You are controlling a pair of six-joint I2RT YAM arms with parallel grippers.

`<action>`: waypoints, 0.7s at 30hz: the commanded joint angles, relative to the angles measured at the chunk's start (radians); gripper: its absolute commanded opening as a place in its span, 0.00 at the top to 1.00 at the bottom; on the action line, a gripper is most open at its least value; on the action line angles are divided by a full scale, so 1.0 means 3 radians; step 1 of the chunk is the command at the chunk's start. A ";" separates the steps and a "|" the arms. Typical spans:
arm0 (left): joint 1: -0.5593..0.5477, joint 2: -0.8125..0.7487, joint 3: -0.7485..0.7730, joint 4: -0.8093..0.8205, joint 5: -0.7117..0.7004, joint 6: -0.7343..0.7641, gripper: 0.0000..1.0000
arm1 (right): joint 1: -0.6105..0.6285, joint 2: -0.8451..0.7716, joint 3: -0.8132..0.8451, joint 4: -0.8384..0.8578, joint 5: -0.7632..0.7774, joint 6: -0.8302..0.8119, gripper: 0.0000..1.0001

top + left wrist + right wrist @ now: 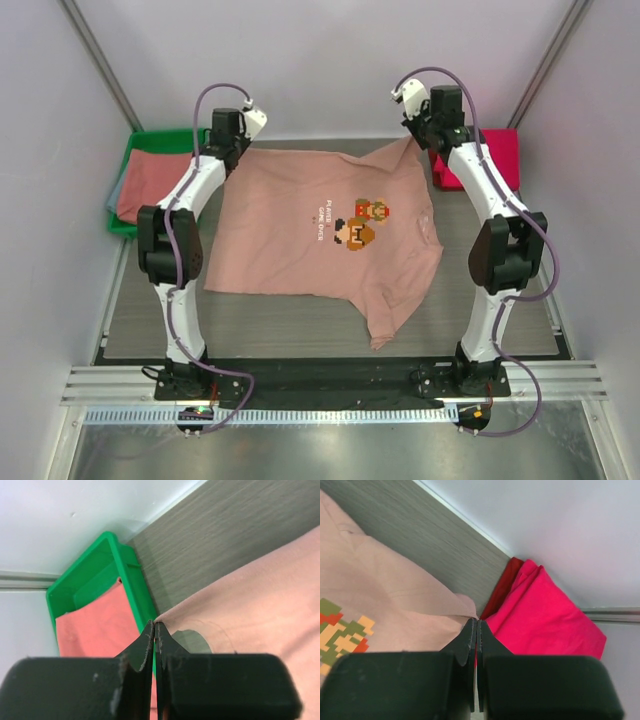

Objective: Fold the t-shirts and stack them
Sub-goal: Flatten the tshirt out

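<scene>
A salmon-pink t-shirt (300,230) with a pixel-art print (360,225) lies spread on the table, one sleeve trailing toward the near edge. My left gripper (232,150) is shut on its far left corner; in the left wrist view the cloth (260,595) runs up to the closed tips (155,625). At the far right corner my right gripper (420,140) is shut on the cloth, which rises well off the table to it. In the right wrist view the shirt (385,590) meets the closed tips (477,621). A magenta t-shirt (500,150) (545,620) lies folded at the back right.
A green bin (150,145) (95,565) stands at the back left, holding another salmon t-shirt (150,185) (95,620). White walls close in the back and both sides. Bare grey tabletop (250,325) shows in front of the shirt.
</scene>
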State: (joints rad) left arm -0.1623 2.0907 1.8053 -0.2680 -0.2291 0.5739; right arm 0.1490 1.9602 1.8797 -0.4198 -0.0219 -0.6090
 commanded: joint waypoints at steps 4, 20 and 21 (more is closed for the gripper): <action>0.0020 -0.0689 -0.0163 -0.0175 0.0221 -0.0062 1.00 | 0.0051 -0.0515 0.0009 -0.0093 -0.0080 0.0205 0.99; 0.0025 -0.1344 -0.0669 -0.0615 0.0493 -0.0128 1.00 | 0.0081 -0.1175 -0.0647 -0.0181 0.0007 0.0184 0.99; 0.0025 -0.1420 -0.0664 -0.0630 0.0488 -0.0199 1.00 | 0.0076 -0.1322 -0.0606 -0.0186 0.0022 0.0215 0.99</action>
State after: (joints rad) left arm -0.1623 1.7714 1.5909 -0.4374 -0.0906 0.5549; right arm 0.1757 1.6741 1.6390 -0.5049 -0.0395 -0.5720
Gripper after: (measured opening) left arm 0.004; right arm 0.025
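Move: The t-shirt's print lies about 15 cm back, 31 cm right and 16 cm below the left hand, which already pinches one far corner. From the right hand, already pinching the other, the print is roughly 18 cm back, 15 cm left and 21 cm down. The green bin sits some 24 cm left of the left hand, about level with it; the folded pink pile lies some 23 cm right of the right hand and roughly level with it. The t-shirt's far edge, still pinched at both corners, is drawn back towards the robot over the shirt's body: both hands go back about 8 cm together, fingers staying shut. Each also rises on the way, the left by some 6 cm and the right by 3 to 4, then eases partly down again as the pull slows. ##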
